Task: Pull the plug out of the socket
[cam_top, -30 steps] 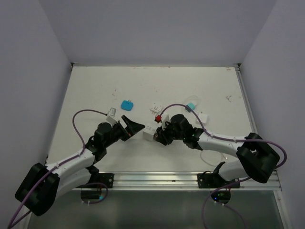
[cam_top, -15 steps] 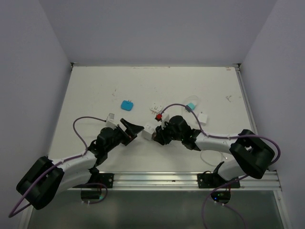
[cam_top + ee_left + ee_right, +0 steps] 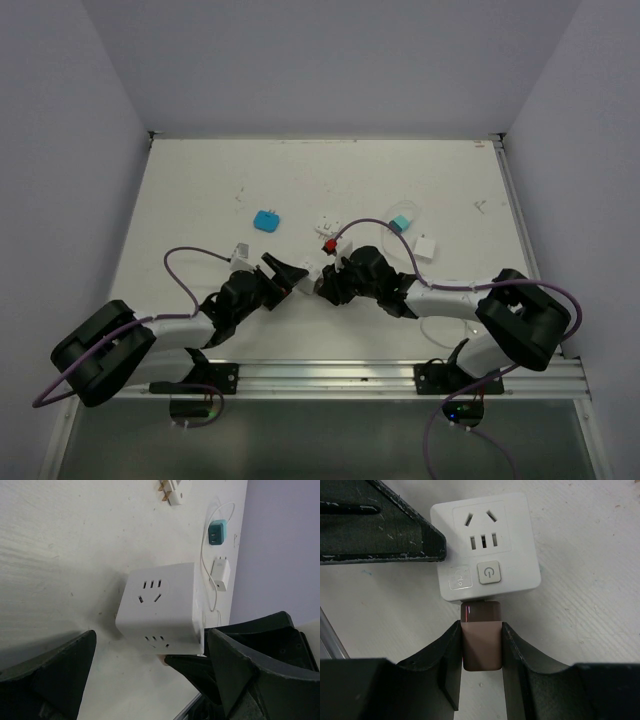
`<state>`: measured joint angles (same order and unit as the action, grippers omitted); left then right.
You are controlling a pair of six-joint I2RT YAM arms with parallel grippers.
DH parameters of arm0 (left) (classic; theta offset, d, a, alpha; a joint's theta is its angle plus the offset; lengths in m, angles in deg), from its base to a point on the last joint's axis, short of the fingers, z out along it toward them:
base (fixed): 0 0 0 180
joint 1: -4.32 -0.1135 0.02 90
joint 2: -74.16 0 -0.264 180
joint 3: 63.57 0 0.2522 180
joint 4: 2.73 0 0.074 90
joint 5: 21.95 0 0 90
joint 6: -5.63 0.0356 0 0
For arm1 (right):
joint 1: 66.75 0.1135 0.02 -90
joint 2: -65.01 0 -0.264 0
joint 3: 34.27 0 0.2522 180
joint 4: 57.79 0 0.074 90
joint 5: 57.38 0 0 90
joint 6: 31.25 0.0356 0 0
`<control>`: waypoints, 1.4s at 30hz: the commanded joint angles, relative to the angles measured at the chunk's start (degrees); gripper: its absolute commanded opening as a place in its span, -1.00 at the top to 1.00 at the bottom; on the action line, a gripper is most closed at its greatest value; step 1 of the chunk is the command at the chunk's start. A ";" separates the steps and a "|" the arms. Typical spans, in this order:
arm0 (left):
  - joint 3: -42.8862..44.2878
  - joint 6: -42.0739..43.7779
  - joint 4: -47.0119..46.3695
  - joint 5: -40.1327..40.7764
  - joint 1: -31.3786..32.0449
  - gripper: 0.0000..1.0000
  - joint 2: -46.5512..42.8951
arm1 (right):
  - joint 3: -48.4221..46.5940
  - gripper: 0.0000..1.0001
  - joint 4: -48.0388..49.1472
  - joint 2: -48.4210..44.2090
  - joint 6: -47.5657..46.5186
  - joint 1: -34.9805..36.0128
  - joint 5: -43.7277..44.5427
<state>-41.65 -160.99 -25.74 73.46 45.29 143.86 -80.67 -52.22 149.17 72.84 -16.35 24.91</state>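
Observation:
The socket (image 3: pixel 485 545) is a white cube with slot holes and a power button, lying on the table (image 3: pixel 200 190) between the two arms. In the top view the socket (image 3: pixel 309 269) shows only as a small white patch. A brownish plug (image 3: pixel 481 645) sticks out of its near side. My right gripper (image 3: pixel 481 625) is shut on that plug. My left gripper (image 3: pixel 150 631) is open, its fingers (image 3: pixel 55 675) spread either side of the socket (image 3: pixel 160 605). One left finger (image 3: pixel 385 530) lies along the cube's side. In the top view the left gripper (image 3: pixel 293 277) and right gripper (image 3: pixel 325 285) nearly meet.
Farther out lie a white pronged plug (image 3: pixel 172 490), a teal charger (image 3: pixel 216 532) with a thin white cable, and a white charger (image 3: pixel 220 572). A blue pad (image 3: pixel 266 220) is also on the table.
My left arm has dropped lower, bringing its open fingers down around the socket. The right gripper, still holding the plug, has shifted slightly left.

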 commanded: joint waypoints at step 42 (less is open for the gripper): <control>9.50 2.26 -1.99 22.19 -9.77 1.00 -1.67 | 3.03 1.00 -2.63 -6.29 3.84 3.49 2.34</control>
<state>-36.95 -161.54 -26.01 86.59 37.46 142.13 -78.44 -51.28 144.27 77.17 -13.12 27.99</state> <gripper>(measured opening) 0.660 0.352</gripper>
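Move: Between the left hand's open fingers and just beyond them sits the socket, its middle roughly 3 cm ahead, 3 cm to the right and 1 cm below that hand. The blue plug lies about 12 cm ahead and 6 cm left of the left hand, the white plug about 11 cm ahead and 6 cm right, both some 4 cm lower. From the right hand, which already grips the inserted brown plug, the socket is about 3 cm ahead, 3 cm left and 1 cm below. Easing about 2 cm forward, the left hand shuts its fingers on the socket while the right, keeping its pinch on the brown plug, shifts 2 cm left towards it. Both then rise 3 to 4 cm, and the left jerks forward and left, away from the right, turning to about 20 degrees counter-clockwise, as the right drops back nearly 2 cm with the plug. ##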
